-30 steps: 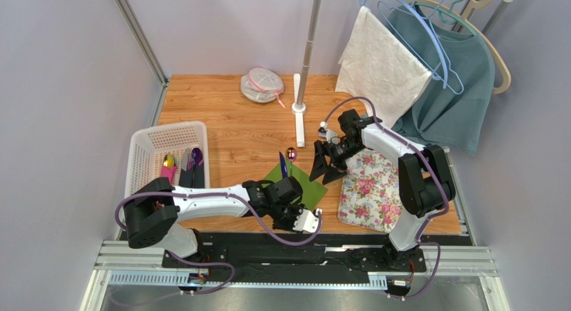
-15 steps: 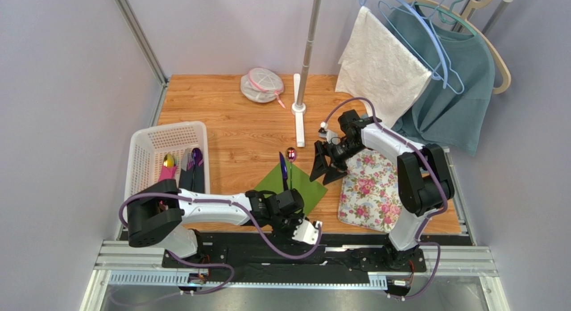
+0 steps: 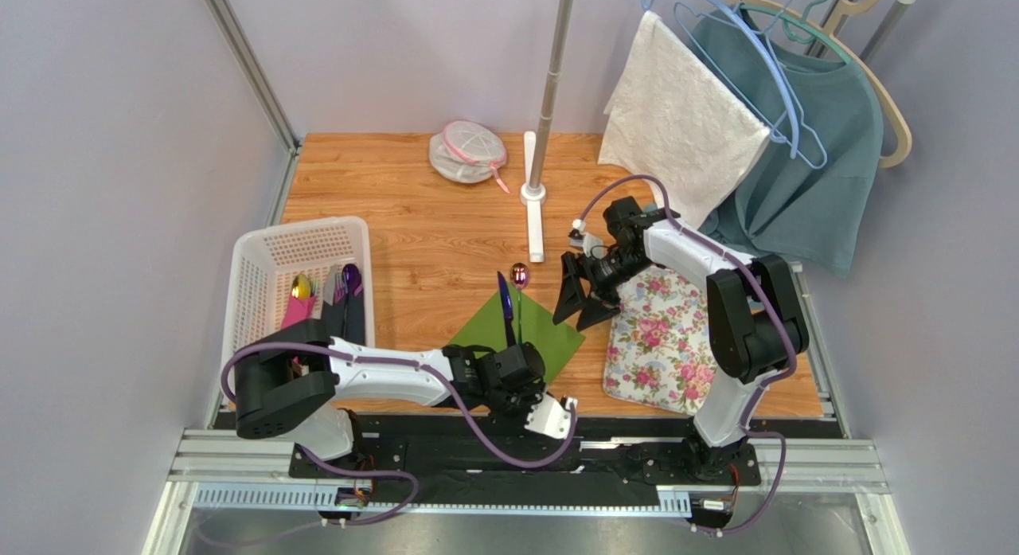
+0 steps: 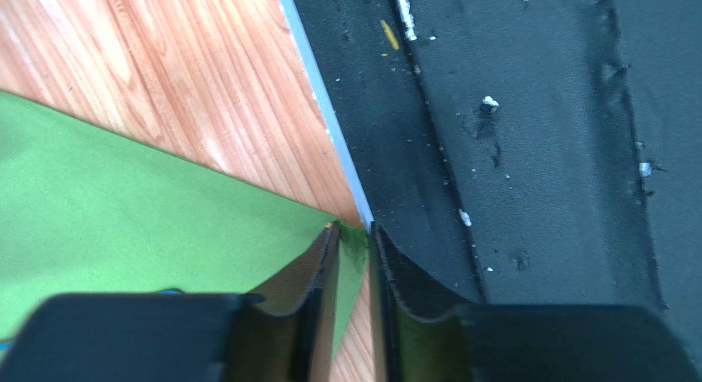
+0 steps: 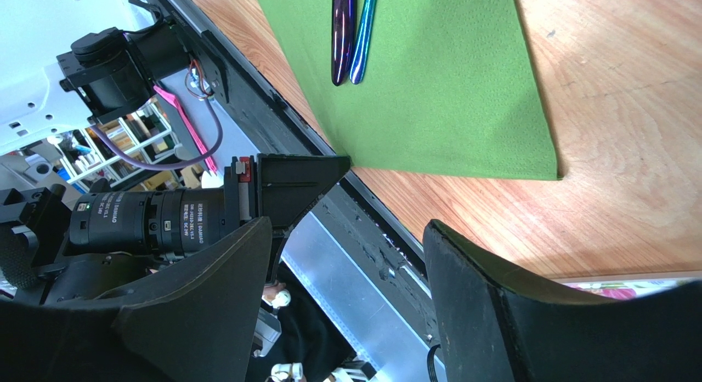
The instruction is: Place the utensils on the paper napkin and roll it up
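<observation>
The green paper napkin (image 3: 544, 328) lies as a diamond on the wooden table. Two utensils rest on it, a blue-purple stick (image 3: 507, 304) and one with a glossy reddish head (image 3: 519, 272). In the right wrist view the pair (image 5: 349, 28) lie side by side on the napkin (image 5: 437, 94). My left gripper (image 3: 520, 374) sits low at the napkin's near corner by the table edge. Its jaws (image 4: 354, 242) straddle that corner (image 4: 353, 259) with a narrow gap left. My right gripper (image 3: 583, 295) hangs open and empty above the napkin's right corner, fingers (image 5: 511, 308) wide apart.
A white basket (image 3: 257, 280) at the left holds more utensils (image 3: 323, 295). A floral mat (image 3: 658, 340) lies right of the napkin. A stand pole (image 3: 541, 137), a mesh pouch (image 3: 467, 151) and hung cloths (image 3: 682, 113) are at the back. The black base rail (image 4: 527, 152) borders the table edge.
My left gripper has come down at the napkin's near corner, uncovering more green sheet, and its jaws have narrowed. The right arm has stayed still.
</observation>
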### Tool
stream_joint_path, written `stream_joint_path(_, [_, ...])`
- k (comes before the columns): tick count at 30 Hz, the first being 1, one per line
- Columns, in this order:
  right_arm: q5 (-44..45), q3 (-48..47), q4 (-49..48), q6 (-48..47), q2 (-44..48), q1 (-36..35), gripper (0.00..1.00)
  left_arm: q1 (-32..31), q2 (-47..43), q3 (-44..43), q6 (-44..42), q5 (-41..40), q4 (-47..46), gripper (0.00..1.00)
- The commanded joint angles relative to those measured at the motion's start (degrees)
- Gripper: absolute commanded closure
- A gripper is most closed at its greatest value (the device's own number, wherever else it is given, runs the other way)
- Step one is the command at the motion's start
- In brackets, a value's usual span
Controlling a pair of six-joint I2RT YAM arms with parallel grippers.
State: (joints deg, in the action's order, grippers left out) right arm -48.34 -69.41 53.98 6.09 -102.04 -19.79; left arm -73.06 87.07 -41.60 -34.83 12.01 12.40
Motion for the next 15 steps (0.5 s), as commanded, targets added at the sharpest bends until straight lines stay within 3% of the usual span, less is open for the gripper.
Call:
stream_joint_path(1, [-0.4, -1.6, -0.1, 0.1, -0.4, 0.2, 0.28, -0.3, 0.4, 0.5, 0.3, -0.4, -1.5, 0.78])
stream_joint_path(6, [-0.4, -1.6, 0.0, 0.2, -0.4, 0.2, 0.28, -0.3, -2.7, -0.2, 0.3, -0.5, 1.0, 0.92])
stream_joint_path(12, [-0.5, -1.5, -0.1, 0.1, -0.7, 0.2, 0.28, 1.0, -5.6, -0.6, 0.8, 0.6, 2.9, 0.94])
stream_joint_path(15, [-0.5, -1.5, -0.2, 0.2, -0.7, 0.3, 0.28, 5.2, -5.3, -2.8, 2.1, 3.4, 4.5, 0.94])
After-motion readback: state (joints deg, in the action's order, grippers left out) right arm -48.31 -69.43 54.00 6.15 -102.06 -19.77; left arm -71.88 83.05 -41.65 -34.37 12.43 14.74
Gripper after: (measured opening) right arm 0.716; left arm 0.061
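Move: The near corner of the green napkin sits right between the left gripper's half-open fingertips, at table height. From there, the knife's middle lies about 14 cm ahead and 2 cm to the left, the spoon's roughly 14 cm straight ahead, and the flowered mat some 10 cm ahead and 23 cm to the right. From the idle right gripper, that corner is about 17 cm back, 8 cm to the left and 9 cm below. Hold the left gripper where it is, low over the table edge, and shut its fingers to pinch the napkin's near corner between the tips. With the fingers closed, raise the corner straight up by about 1.5 cm, picking up speed and easing very slightly forward at the end, the wrist keeping its tilt. ##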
